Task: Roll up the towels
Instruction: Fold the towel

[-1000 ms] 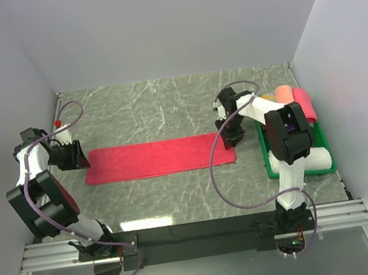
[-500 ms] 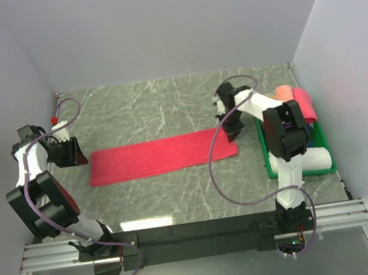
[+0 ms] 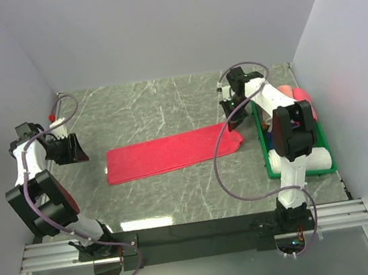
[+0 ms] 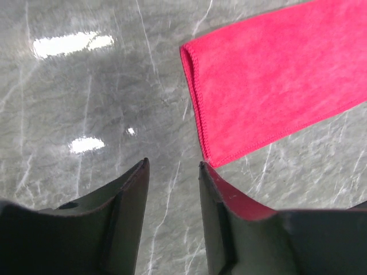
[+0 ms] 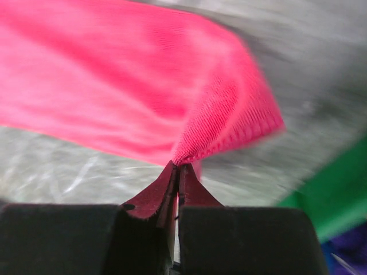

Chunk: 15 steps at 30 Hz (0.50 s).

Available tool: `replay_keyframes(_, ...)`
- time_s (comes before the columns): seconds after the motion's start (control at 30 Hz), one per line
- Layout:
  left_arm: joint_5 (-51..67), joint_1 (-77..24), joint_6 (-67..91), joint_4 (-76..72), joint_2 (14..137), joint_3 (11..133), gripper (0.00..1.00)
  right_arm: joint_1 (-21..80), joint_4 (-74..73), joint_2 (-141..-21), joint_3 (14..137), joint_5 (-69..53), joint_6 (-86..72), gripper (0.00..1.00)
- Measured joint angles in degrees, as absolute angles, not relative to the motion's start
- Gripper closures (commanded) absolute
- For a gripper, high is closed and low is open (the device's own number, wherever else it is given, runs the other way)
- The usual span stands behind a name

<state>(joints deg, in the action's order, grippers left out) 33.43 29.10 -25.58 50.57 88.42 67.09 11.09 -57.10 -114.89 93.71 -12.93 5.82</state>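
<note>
A long crimson-red towel (image 3: 169,153) lies flat on the marble table, running left to right and slightly slanted. My right gripper (image 3: 231,122) is shut on its right end, which is lifted a little off the table. In the right wrist view the cloth (image 5: 143,86) bunches into the closed gripper (image 5: 179,166). My left gripper (image 3: 77,151) hovers open to the left of the towel, apart from it. From the left wrist the towel's stitched left end (image 4: 275,80) lies beyond the open gripper (image 4: 172,166), nothing between its fingers (image 4: 129,195).
A green tray (image 3: 268,160) stands at the right edge behind the right arm, holding rolled towels: a pink and salmon pair (image 3: 298,99) and a white one (image 3: 315,157). Walls close in the table on the left, back and right.
The right gripper closed on the towel's right end and drew it right and toward the back. The whole towel slid right, away from the left gripper, which barely moved.
</note>
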Motion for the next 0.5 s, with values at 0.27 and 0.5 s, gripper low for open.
replay_keyframes(0.27, 35.6, 29.1, -24.9, 53.1, 88.7, 68.3, 0.05, 17.5, -58.0, -114.9, 94.6, -24.1, 5.4, 1.0)
replay_keyframes(0.5, 37.6, 29.1, -24.8, 56.2, 85.4, 68.8, 0.01, 22.4, -56.8, -118.1, 96.5, -30.9, 2.9, 1.0)
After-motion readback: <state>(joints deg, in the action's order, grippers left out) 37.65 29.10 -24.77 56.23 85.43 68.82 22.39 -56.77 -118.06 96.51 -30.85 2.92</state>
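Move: The towel lies as a flat red strip running leftward, its right end still pinched and lifted in the shut right fingers. Its middle is about 25 cm to that hand's left, 4 cm back and 6 cm below. The green box stands some 28 cm to the hand's right and 2 cm back, with the white roll 30 cm right and 13 cm back. From the left hand, the towel's middle is roughly 36 cm to the right, level ahead and 10 cm below. The towel's pinched right end is carried back over its own strip: the right hand, fingers staying shut on the cloth, sweeps about 12 cm left and 4 cm back with hardly any rise, tipping about 15 degrees to lift its left side and turning somewhat counter-clockwise. The empty left hand opens wide and rises a couple of centimetres, easing right. ##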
